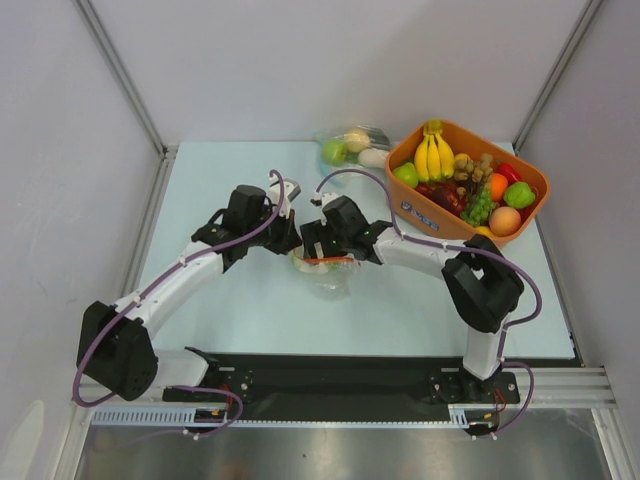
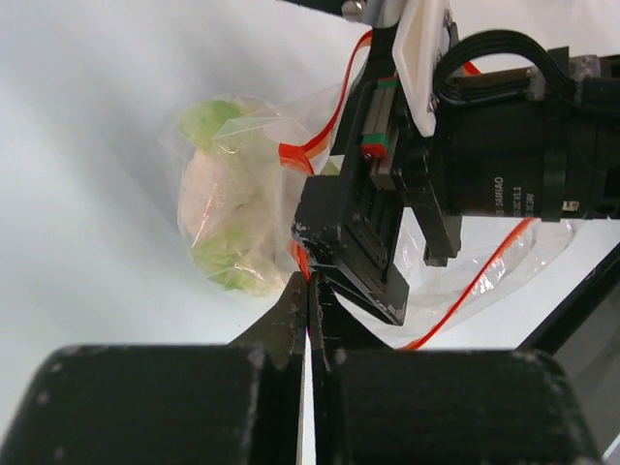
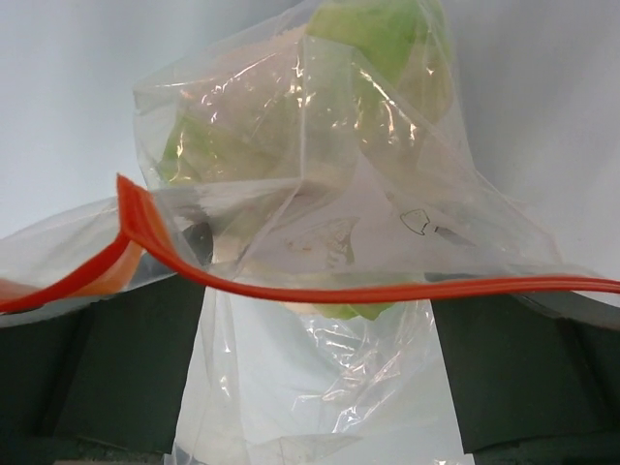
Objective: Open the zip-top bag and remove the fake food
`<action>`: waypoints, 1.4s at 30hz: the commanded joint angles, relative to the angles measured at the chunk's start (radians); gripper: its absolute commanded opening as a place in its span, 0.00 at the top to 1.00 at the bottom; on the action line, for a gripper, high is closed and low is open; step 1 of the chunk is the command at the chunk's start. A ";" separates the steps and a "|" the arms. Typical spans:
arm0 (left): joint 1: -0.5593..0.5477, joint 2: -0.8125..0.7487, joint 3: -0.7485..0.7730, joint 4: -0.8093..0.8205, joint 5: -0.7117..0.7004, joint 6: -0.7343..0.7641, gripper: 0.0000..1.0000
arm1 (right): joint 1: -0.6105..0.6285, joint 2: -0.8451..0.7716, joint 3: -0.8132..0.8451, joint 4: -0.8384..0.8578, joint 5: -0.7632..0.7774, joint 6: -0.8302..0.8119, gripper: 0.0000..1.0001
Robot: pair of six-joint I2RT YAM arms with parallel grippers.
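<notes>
The zip-top bag [image 1: 325,272] lies crumpled on the table between my two grippers, its orange-red strip [image 3: 320,291] parted. Through the plastic shows the fake food [image 2: 228,223], a white-and-green cauliflower-like piece [image 3: 368,39]. My left gripper [image 2: 312,281] is shut, with the strip's edge pinched at its tips; in the top view it [image 1: 290,238] sits at the bag's left. My right gripper [image 3: 315,373] is open wide, with the strip stretched across and plastic draped over both fingers [image 3: 97,368]. One of its fingers [image 2: 354,247] sits at the bag's mouth just ahead of my left tips.
An orange basket [image 1: 440,222] at the back right holds a banana bunch [image 1: 434,152] and other toy fruit. Another clear bag [image 1: 350,148] with a green apple lies beside it at the back. Metal frame posts border the table.
</notes>
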 commanded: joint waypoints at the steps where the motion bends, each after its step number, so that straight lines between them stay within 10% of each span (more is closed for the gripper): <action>1: 0.000 -0.005 0.020 0.026 0.031 0.014 1.00 | -0.009 0.041 -0.005 0.079 -0.051 0.006 0.05; 6: 0.000 -0.006 0.020 0.026 0.026 0.016 1.00 | -0.016 0.070 -0.002 0.083 -0.072 0.009 0.12; 15: -0.001 -0.008 0.020 0.023 0.023 0.016 1.00 | -0.022 0.071 -0.002 0.065 -0.077 0.014 0.91; 42: 0.000 -0.029 0.012 0.046 -0.009 0.010 0.95 | -0.011 -0.258 0.004 -0.131 -0.002 -0.026 1.00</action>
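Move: The pale, green-ended food inside the bag lies just off the right hand's spread fingers, about 3 cm ahead, 3 cm to the left and some 3 cm below. The zip corner pinched by the left hand is roughly level ahead, 6 cm to the right hand's left and around 6 cm above; the second clear bag lies some 21 cm ahead and 7 cm right. From the left hand, the food is about 3 cm ahead, 4 cm right and 10 cm below. Forward-left and slightly down by barely 2 cm, the right hand works in beside the food while its wide-open fingers shut, pinching the bag's film. Still closed, it draws back and right, then mostly up, finishing about 7 cm above its low point and 4 to 5 cm back-right. The left hand stays put, keeping its pinch on the zip corner. ##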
